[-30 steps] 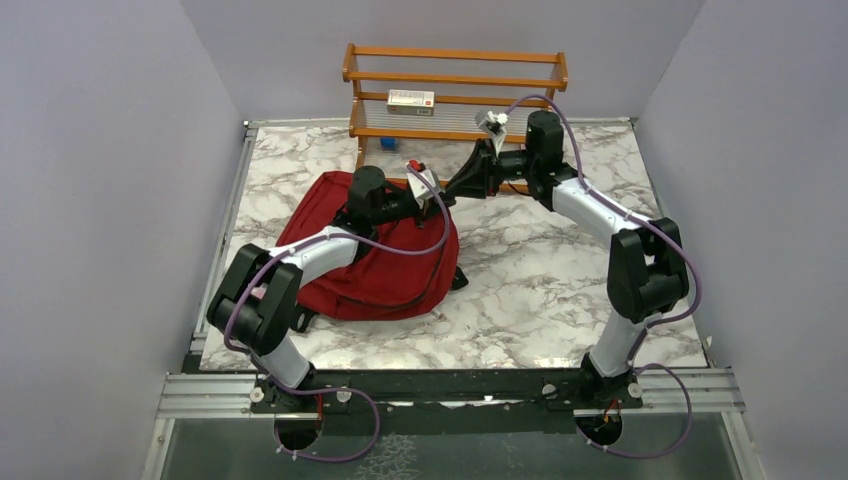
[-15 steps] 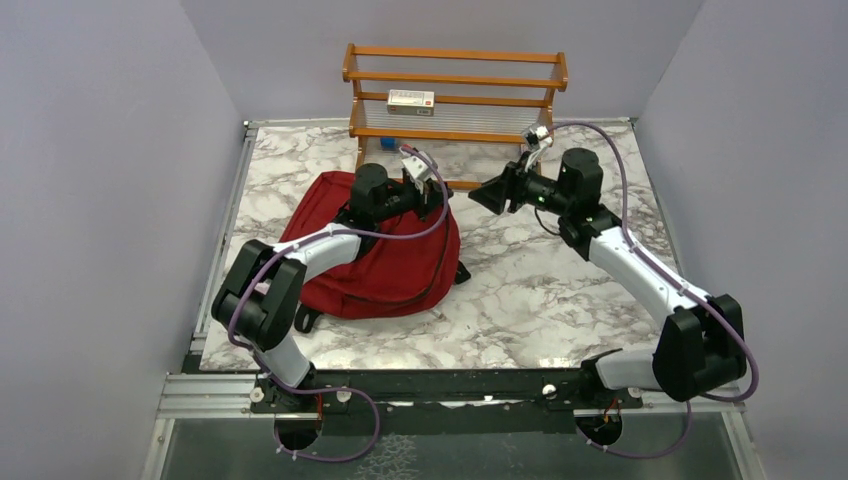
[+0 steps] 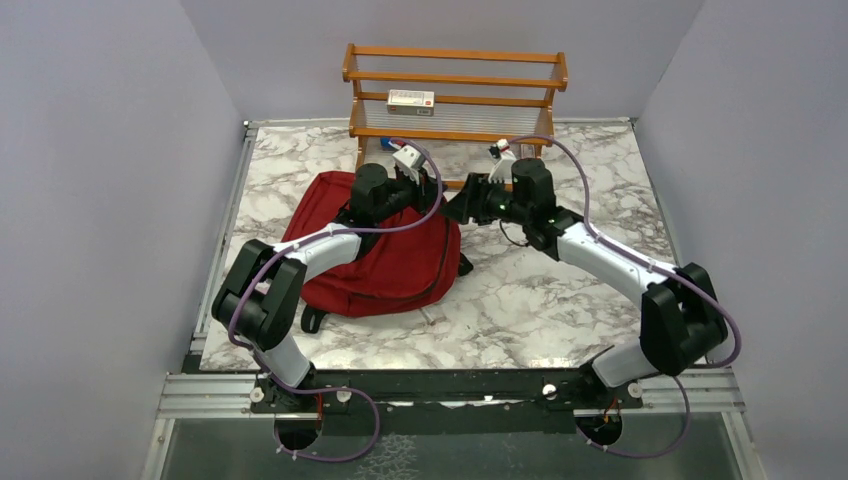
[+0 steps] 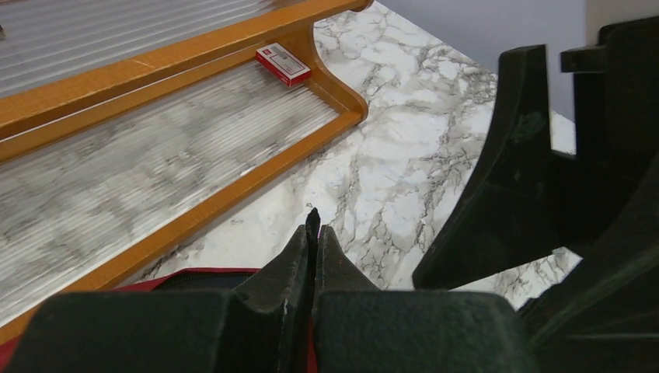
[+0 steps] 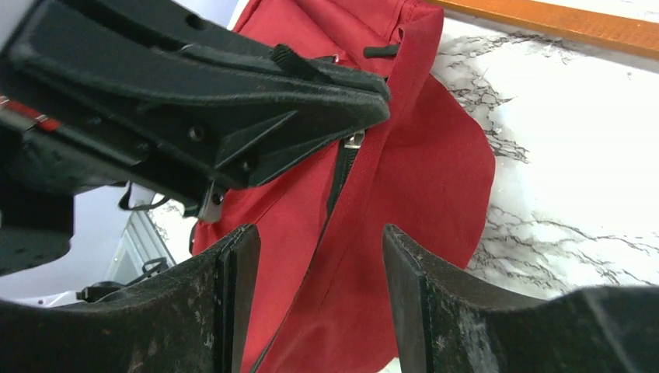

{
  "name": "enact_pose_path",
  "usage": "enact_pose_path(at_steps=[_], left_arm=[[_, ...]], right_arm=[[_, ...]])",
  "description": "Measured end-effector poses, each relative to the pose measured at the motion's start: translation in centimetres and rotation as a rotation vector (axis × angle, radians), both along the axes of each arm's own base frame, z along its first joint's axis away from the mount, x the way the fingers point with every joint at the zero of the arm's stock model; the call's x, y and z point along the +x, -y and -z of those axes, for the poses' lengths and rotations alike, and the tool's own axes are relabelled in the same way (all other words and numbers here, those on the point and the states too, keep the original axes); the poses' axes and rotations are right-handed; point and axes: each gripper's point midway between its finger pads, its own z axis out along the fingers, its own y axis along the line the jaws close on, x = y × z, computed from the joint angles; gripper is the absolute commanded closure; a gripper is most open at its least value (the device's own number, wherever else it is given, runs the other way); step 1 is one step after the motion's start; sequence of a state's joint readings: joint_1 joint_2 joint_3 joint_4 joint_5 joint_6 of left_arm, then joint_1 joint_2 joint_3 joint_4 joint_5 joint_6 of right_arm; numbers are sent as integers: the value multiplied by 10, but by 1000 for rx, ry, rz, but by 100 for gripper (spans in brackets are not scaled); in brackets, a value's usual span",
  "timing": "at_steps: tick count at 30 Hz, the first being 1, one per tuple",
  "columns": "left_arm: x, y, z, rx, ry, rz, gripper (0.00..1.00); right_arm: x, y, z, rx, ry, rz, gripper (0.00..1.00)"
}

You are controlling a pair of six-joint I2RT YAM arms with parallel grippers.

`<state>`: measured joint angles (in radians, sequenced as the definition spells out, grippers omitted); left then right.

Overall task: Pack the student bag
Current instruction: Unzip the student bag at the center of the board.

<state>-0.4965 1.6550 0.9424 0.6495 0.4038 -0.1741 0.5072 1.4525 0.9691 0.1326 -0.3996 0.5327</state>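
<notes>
The student bag (image 3: 385, 265), dark red with black zippers, lies on the marble table left of centre. My left gripper (image 3: 431, 188) hovers over the bag's far right corner. In the left wrist view it (image 4: 317, 233) is shut on a thin black zipper pull (image 4: 313, 219) that sticks up between its fingers. My right gripper (image 3: 453, 207) sits just right of it, open. In the right wrist view its jaws (image 5: 319, 242) stand apart with only red bag fabric (image 5: 423, 179) and the black zipper line (image 5: 340, 175) behind them. The left gripper's fingers (image 5: 311, 93) cross above.
A wooden rack (image 3: 455, 78) stands at the back of the table, a small red-and-white box (image 3: 411, 99) on its shelf, also in the left wrist view (image 4: 284, 64). The rack's lower rail (image 4: 233, 186) runs close behind the left gripper. Grey walls enclose the table.
My right arm swung out to the right, then came back left beside the left gripper, and its jaws opened. The left gripper, still shut, shifted slightly toward the rack, pulling the bag's corner.
</notes>
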Motion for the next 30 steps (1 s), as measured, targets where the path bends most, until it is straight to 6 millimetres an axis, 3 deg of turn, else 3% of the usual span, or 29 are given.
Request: enact_pose_path(at_steps=[4,9,16,23,30], left_arm=[[1,-1,0,-4,-5,-8,100],[0,0,0,-7,-10,-8,100],[0,0,0,-9,-12,-9,100],[8,-6,6,-1,-41,-90,100],[36,-33,14,43,-61,-312,100]], right_arm=[[9,-10,15,-19,-36,6,42],[18,-12,40,-65,-78,22,61],[20,-11,44,-100,-51,23,98],[10,-5,48,-100,-25,17,100],[0,0,58,-94,-35,21,99]])
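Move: The bag's red edge beside the zip is 2 cm ahead of my open right hand, 1 cm left and 5 cm below. The zip slider, at my shut left fingertips, is about 5 cm ahead of the right hand, 2 cm left and level with it. The bag's far edge lies roughly 3 cm ahead of my left hand, 7 cm left and 4 cm below; the shelf's bottom rail is about 7 cm straight ahead of that hand and 14 cm lower. I lower my right hand about 4 cm and slightly forward onto the red edge beside the zip, pinch it shut between the fingers, then draw it back some 2 cm and a little lower. My left hand keeps its hold at the slider, waits for that grip, then heads forward and left about 5 cm towards the bag's far edge, turning nearly 20 degrees counter-clockwise. ##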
